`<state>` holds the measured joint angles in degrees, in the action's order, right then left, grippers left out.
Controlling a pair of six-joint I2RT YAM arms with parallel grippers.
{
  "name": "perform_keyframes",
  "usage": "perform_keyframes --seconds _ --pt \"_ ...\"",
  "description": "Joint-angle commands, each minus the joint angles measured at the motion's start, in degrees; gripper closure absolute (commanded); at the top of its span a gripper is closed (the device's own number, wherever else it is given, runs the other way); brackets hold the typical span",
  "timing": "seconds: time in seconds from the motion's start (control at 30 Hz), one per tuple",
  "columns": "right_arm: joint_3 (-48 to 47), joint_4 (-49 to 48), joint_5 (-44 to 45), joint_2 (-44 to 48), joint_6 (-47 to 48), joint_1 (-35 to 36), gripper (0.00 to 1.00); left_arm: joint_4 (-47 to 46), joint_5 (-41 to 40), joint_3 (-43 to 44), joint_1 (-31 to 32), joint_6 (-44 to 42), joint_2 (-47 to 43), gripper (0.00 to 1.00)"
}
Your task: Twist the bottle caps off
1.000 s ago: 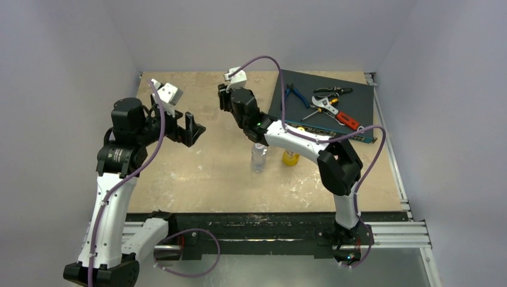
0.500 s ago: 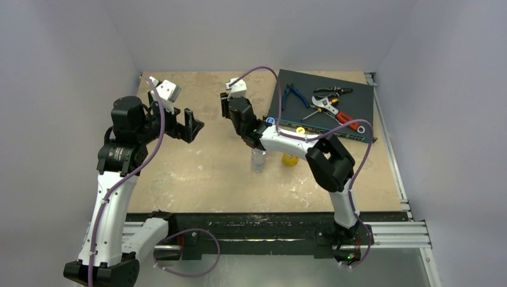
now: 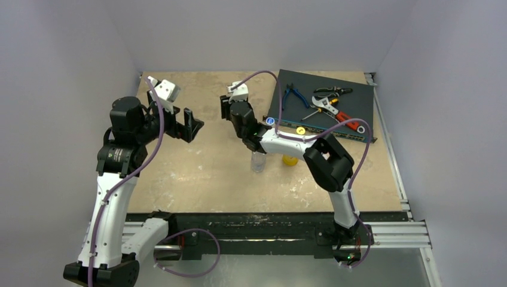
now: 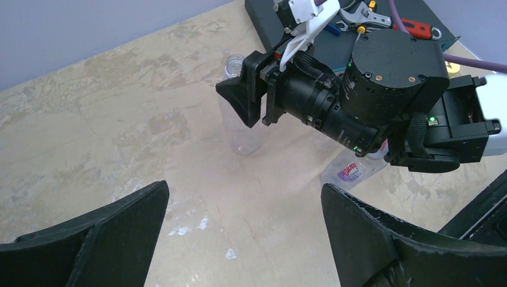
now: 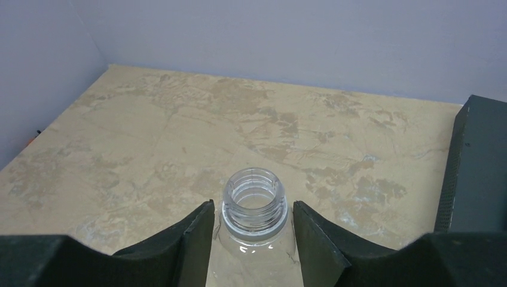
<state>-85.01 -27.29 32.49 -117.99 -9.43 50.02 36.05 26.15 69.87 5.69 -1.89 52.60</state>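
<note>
A clear bottle [image 5: 253,192] with a bare threaded mouth stands upright between the fingers of my right gripper [image 5: 252,209]. The jaws are slightly open, with a thin gap on each side of the neck. The left wrist view shows that bottle [image 4: 238,128] behind the right gripper's fingers [image 4: 244,89]. A second clear bottle [image 3: 258,161] and the orange-yellow bottle [image 3: 290,159] stand under the right arm. A yellow cap [image 3: 301,130] sits on the orange-yellow bottle. My left gripper [image 3: 192,122] hovers wide open and empty over the table.
The dark box [image 3: 353,98] at the back right carries pliers [image 3: 294,94], a wrench [image 3: 335,110] and other hand tools. Its side wall [image 5: 475,167] rises just right of the right gripper. Grey walls close in the table on three sides.
My right gripper's jaws have parted a little from the bottle's neck, and the right arm's elbow has swung leftward. The left arm has hardly moved.
</note>
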Motion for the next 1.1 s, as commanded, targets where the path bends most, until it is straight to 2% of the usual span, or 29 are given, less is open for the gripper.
perform_keyframes --seconds 0.0,0.27,0.63,0.73,1.07 --pt "2.5 0.1 3.0 1.6 1.3 -0.1 0.45 -2.1 0.6 0.6 0.0 1.5 -0.8 0.00" --pt "5.3 -0.8 2.7 4.6 1.6 -0.1 0.41 -3.0 0.8 0.2 0.0 1.5 -1.1 0.00" --pt "2.1 2.0 -1.5 4.6 2.9 0.1 0.37 -3.3 1.4 -0.2 0.0 3.2 -2.1 0.00" --pt "-0.4 4.5 -1.6 4.3 3.2 0.1 0.29 -3.0 2.6 0.0 0.1 2.8 -1.9 0.00" --pt "-1.9 5.0 -2.9 6.4 4.2 0.1 0.28 -3.5 3.5 0.0 0.1 2.9 -1.5 0.00"
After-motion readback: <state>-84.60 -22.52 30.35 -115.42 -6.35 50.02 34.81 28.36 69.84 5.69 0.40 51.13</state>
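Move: The right hand is just loosening on the open, uncapped bottle, which is still between its fingers, its middle about 3 cm below the hand point. The blue-capped bottle stands some 10 cm back and 16 cm to the right of this hand, and the small white-capped bottle about 17 cm back and 11 cm to the right, both a little lower. From the left hand the uncapped bottle lies roughly 18 cm ahead, 9 cm to the right and 16 cm below. The right hand spreads its half-open fingers clearly wider around the upper part of the uncapped bottle, letting go of it, while it shifts about 1.5 cm to the right, 1 cm back and 1 cm down. It then turns back, going about 1 cm left and 1.5 cm up beside the bottle with a roll of some 5 degrees that lowers its left side, the fingers staying level and open around the bottle. ##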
